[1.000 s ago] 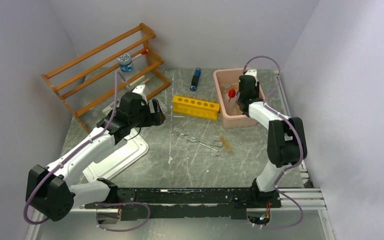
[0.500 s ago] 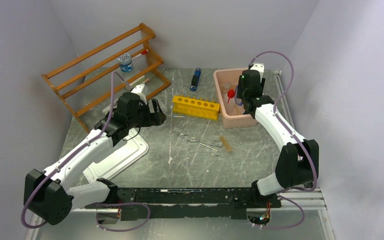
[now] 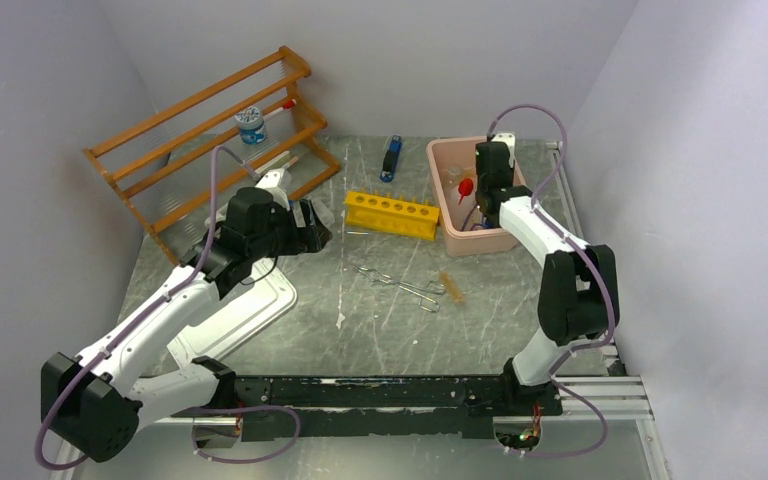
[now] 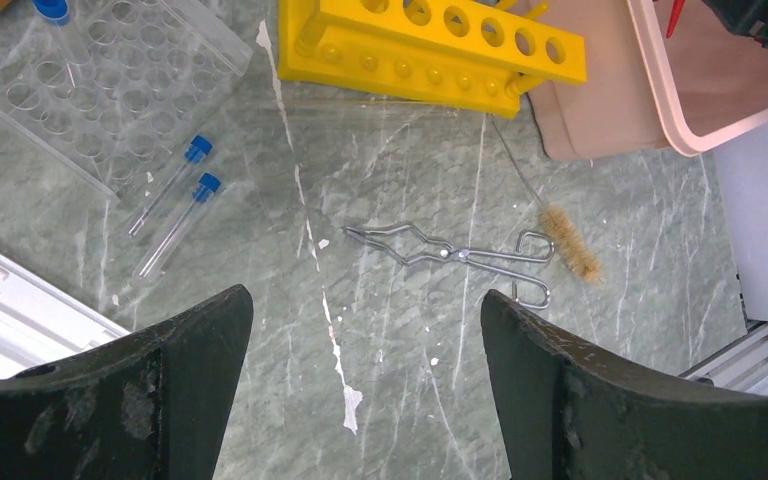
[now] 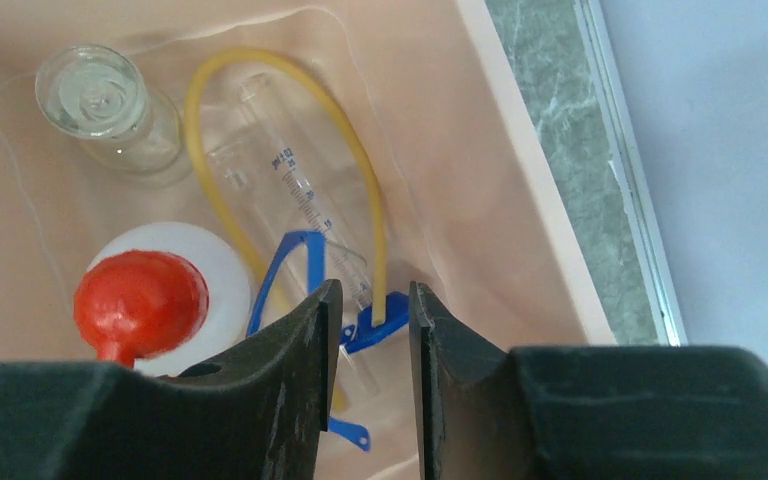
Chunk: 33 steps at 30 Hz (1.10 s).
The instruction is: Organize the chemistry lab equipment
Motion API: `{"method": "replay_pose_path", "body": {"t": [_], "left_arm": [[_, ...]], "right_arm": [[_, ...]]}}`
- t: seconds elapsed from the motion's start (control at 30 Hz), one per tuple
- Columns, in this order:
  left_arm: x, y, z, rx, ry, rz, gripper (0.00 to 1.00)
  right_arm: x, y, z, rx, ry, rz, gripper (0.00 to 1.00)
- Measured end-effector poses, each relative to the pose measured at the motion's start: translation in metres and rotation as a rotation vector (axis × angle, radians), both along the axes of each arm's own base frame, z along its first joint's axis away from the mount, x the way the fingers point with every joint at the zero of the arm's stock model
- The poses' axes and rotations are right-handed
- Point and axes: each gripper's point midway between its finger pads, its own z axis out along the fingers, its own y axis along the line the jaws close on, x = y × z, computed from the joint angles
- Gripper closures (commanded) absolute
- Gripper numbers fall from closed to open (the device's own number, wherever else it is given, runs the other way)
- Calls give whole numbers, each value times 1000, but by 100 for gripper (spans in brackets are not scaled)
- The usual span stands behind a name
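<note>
My right gripper [image 5: 375, 300] is down inside the pink bin [image 5: 520, 170], its jaws a narrow gap apart. The yellowish tubing [image 5: 360, 170] lies loose in the bin below the jaws. Under it lie the blue-framed goggles [image 5: 295, 265], and the red-capped squeeze bottle [image 5: 140, 295] stands to the left. My left gripper [image 4: 365, 310] is wide open and empty above the table. The metal tongs [image 4: 450, 255] lie just beyond it. Two blue-capped tubes [image 4: 175, 190] lie to its left. In the top view the left gripper [image 3: 320, 222] hovers left of the tongs [image 3: 405, 285].
The bin also holds a graduated cylinder [image 5: 290, 190] and a glass flask [image 5: 100, 100]. A yellow tube rack [image 4: 430, 50], clear rack [image 4: 110, 90] and brush [image 4: 572, 245] are on the table. A white tray [image 3: 250, 310] and wooden shelf [image 3: 200, 130] stand at the left.
My right arm's elbow swung out and back while its gripper stayed in the pink bin, ending slightly further left. My left arm barely moved.
</note>
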Motion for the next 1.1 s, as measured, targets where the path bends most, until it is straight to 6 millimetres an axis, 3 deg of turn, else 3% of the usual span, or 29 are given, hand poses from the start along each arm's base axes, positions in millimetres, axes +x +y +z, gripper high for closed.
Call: {"method": "replay_pose_path", "body": {"t": [0.23, 0.43, 0.67, 0.77, 0.87, 0.93, 1.1], "left_arm": [[-1, 1, 1, 0, -2, 2, 12], [0, 0, -3, 5, 8, 0, 12], [1, -6, -12, 2, 38, -24, 13], [1, -10, -12, -14, 40, -34, 14], [-1, -14, -17, -32, 54, -45, 15], [-3, -15, -24, -38, 73, -51, 15], [-7, -15, -36, -43, 107, -48, 16]], "right_arm": [[10, 9, 0, 53, -1, 31, 52], [-6, 19, 11, 138, 9, 43, 48], [-41, 41, 72, 280, -80, 105, 43], [-56, 51, 89, 314, -99, 136, 43], [-70, 73, 93, 325, -84, 187, 42], [-83, 97, 90, 325, -57, 247, 42], [-117, 159, 69, 324, 24, 409, 43]]}}
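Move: My right hand is in the pink bin, whose middle is about 5 cm to its left and level fore and aft. The tongs lie on the table some 22 cm to its left, 20 cm back and 13 cm below; the brush head lies beside them, 12 cm left and 20 cm back, and the yellow rack about 26 cm left and 4 cm back. From my left hand the tongs are some 13 cm right, 3 cm back, 17 cm down. After a slight forward nudge, I lift my empty right hand out of the pink bin, rising about 9 cm, then sweep it left and back across the rim towards the tongs, about 16 cm left in all, sinking slightly at the end. The fingers open wider, while the wrist rolls its left side up and turns counter-clockwise, some 20 degrees each. My left hand, still wide open, sinks about 4 cm. ##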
